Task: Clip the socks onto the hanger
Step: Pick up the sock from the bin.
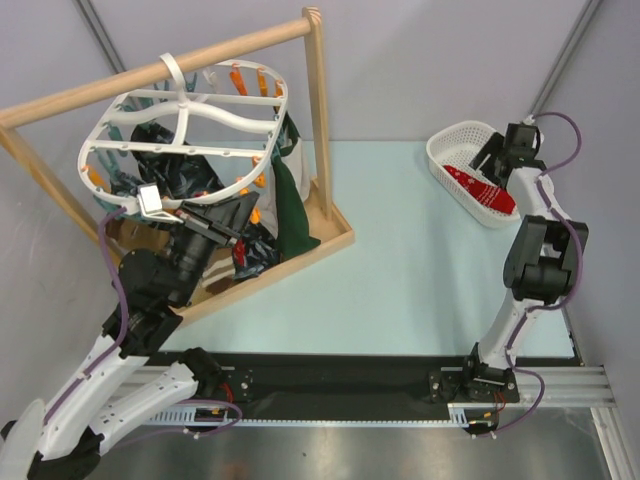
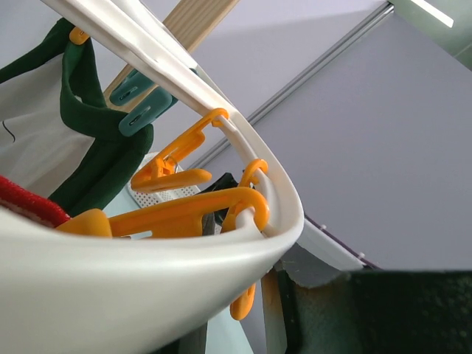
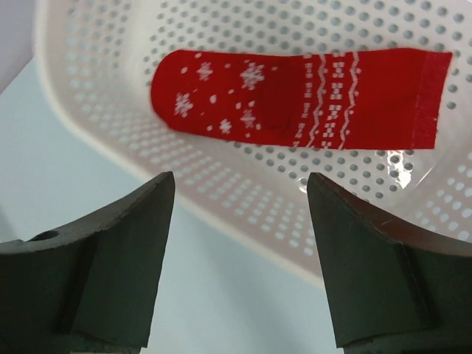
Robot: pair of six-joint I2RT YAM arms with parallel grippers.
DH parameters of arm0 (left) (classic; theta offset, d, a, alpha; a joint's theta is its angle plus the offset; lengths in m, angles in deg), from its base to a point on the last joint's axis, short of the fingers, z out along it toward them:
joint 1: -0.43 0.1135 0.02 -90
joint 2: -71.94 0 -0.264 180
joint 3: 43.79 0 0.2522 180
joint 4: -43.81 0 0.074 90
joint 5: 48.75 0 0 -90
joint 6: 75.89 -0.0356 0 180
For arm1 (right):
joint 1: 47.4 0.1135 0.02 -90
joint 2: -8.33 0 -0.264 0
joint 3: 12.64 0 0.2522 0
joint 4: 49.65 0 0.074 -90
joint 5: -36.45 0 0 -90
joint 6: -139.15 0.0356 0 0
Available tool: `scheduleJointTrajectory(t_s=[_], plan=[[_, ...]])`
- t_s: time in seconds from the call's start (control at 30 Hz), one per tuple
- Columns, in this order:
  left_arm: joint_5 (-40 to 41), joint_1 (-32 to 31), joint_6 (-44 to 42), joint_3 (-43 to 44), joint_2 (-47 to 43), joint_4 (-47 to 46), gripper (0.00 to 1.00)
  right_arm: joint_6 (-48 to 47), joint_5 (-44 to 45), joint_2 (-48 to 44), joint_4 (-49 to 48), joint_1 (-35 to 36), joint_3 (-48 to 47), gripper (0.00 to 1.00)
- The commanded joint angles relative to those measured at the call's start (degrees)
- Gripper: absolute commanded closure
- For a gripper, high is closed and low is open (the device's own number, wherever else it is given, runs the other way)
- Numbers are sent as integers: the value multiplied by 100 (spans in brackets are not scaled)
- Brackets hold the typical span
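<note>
The white lattice hanger (image 1: 232, 118) hangs from a wooden pole at the back left, with orange and teal clips along its rim. A dark green sock (image 1: 290, 215) and dark patterned socks (image 1: 190, 175) hang under it. My left gripper (image 1: 235, 212) sits just under the hanger's near rim (image 2: 147, 295). One dark finger (image 2: 383, 310) shows; the other is hidden behind the rim. An orange clip's tail (image 2: 243, 302) hangs beside that finger. A red sock with white specks (image 3: 295, 96) lies flat in the white mesh basket (image 3: 221, 192). My right gripper (image 3: 240, 181) hovers open over the basket, short of the sock.
The wooden rack (image 1: 200, 55) has an upright post (image 1: 318, 100) and a raised base frame (image 1: 335, 240) on the left of the pale table. The basket (image 1: 445, 150) stands at the back right, near the wall.
</note>
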Motion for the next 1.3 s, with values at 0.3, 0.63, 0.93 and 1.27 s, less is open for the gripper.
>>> scheduleJointTrajectory(t_s=[0.3,0.63,0.93,1.27], plan=[[-138,23,3,-300,-26,-26,100,1777,783,1455,501,-617,-872,24],[-296,23,-77,-309,0,-62,100,1602,1423,2527,502,-670,-1725,32],[-252,23,-129,-309,70,-44,100,829,1556,2809,-165,-538,-2155,100],[-278,23,-156,-327,132,-88,100,-392,950,2168,-676,-160,-2270,100]])
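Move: The red sock lies flat in the white bin, its middle about 7 cm ahead of the right hand, 5 cm to its right and 13 cm below. Its cuff end points right and back, roughly 2 cm ahead of the hand and 14 cm to its right, equally low. The bin's middle is some 9 cm ahead, 7 cm right and 11 cm below. From the left hand the sock is about 37 cm ahead, 58 cm right and 40 cm below. The right fingers shut fully and pinch the red sock near its cuff, after the open hand sinks about 13 cm into the bin while shifting 10 cm right and slightly forward, turning some 25 degrees clockwise and tipping a little farther down. Sock in grip, the hand then eases forward, up and left a few centimetres, turning partly back. ##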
